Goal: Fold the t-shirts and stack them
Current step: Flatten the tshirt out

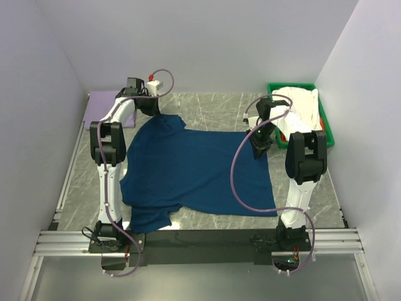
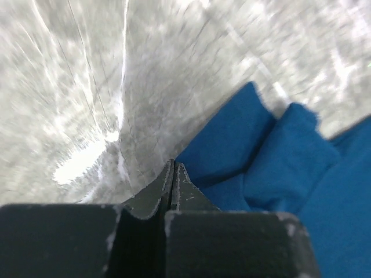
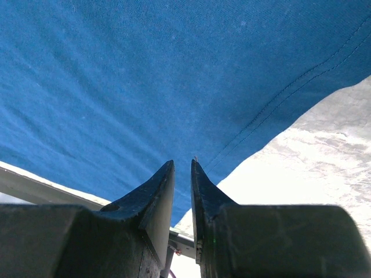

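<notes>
A navy blue t-shirt lies spread over the middle of the marble table, with one sleeve bunched at the near left. My left gripper is at the shirt's far left corner. In the left wrist view its fingers are pressed together, with rumpled blue cloth just to their right and none showing between them. My right gripper hovers over the shirt's far right corner. Its jaws stand a narrow gap apart with nothing in them, above the blue cloth and its stitched hem.
A green bin at the back right holds a white t-shirt. A pale lavender t-shirt lies folded at the back left by the wall. A metal rail runs along the near edge.
</notes>
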Action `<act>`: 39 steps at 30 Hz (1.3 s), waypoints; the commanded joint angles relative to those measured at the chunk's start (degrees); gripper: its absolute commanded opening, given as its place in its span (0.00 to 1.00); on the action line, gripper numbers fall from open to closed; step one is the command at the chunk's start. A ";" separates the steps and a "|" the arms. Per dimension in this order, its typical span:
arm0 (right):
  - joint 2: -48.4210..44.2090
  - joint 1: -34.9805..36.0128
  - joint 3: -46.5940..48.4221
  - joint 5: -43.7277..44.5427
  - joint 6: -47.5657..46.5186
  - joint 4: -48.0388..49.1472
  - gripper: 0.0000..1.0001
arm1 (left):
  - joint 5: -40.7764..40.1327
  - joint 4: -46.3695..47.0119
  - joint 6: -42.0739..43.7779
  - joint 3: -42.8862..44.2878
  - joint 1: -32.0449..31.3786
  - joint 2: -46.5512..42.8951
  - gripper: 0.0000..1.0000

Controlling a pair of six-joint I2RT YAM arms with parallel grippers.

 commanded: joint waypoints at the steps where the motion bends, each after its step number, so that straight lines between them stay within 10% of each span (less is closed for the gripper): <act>1: 0.99 -0.39 1.80 -0.52 0.58 -0.43 0.25 | 3.56 4.08 2.05 0.57 -0.27 -8.40 0.00; 9: 0.73 -0.31 0.83 -1.14 1.10 0.28 0.25 | 10.06 5.06 8.99 -8.92 -0.54 -17.79 0.00; 22: -0.15 -0.39 -0.76 -1.22 0.84 0.63 0.25 | 7.97 -7.00 46.69 -42.30 -1.50 -35.04 0.01; 33: 2.93 -0.30 4.07 -1.14 -0.21 -1.92 0.25 | 6.99 -1.88 35.13 -37.35 1.65 -28.28 0.02; 39: 2.40 -0.31 6.10 -1.31 -0.83 -1.66 0.25 | 14.20 -8.65 24.41 -23.02 7.02 -22.56 0.31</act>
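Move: The left hand, some 2 cm above the table, is already shut on the t-shirt's far-left sleeve; it takes it to a spot on the shirt body about 18 cm back and 1 cm left. The sleeve's right-hand tip lies about 11 cm right and 4 cm back of the hand, and the purple folded shirt about 19 cm left and 2 cm ahead. From the right hand, the spot is roughly 43 cm left and 5 cm ahead. Up first, about 10 cm, the left hand then sweeps back some 19 cm over the t-shirt with its fingers shut, turning clockwise about 35 degrees and dropping again to table height. There the fingers start to part, letting go of the sleeve cloth, and the hand turns around forward and slightly left, rising a little and twisting partly back. ##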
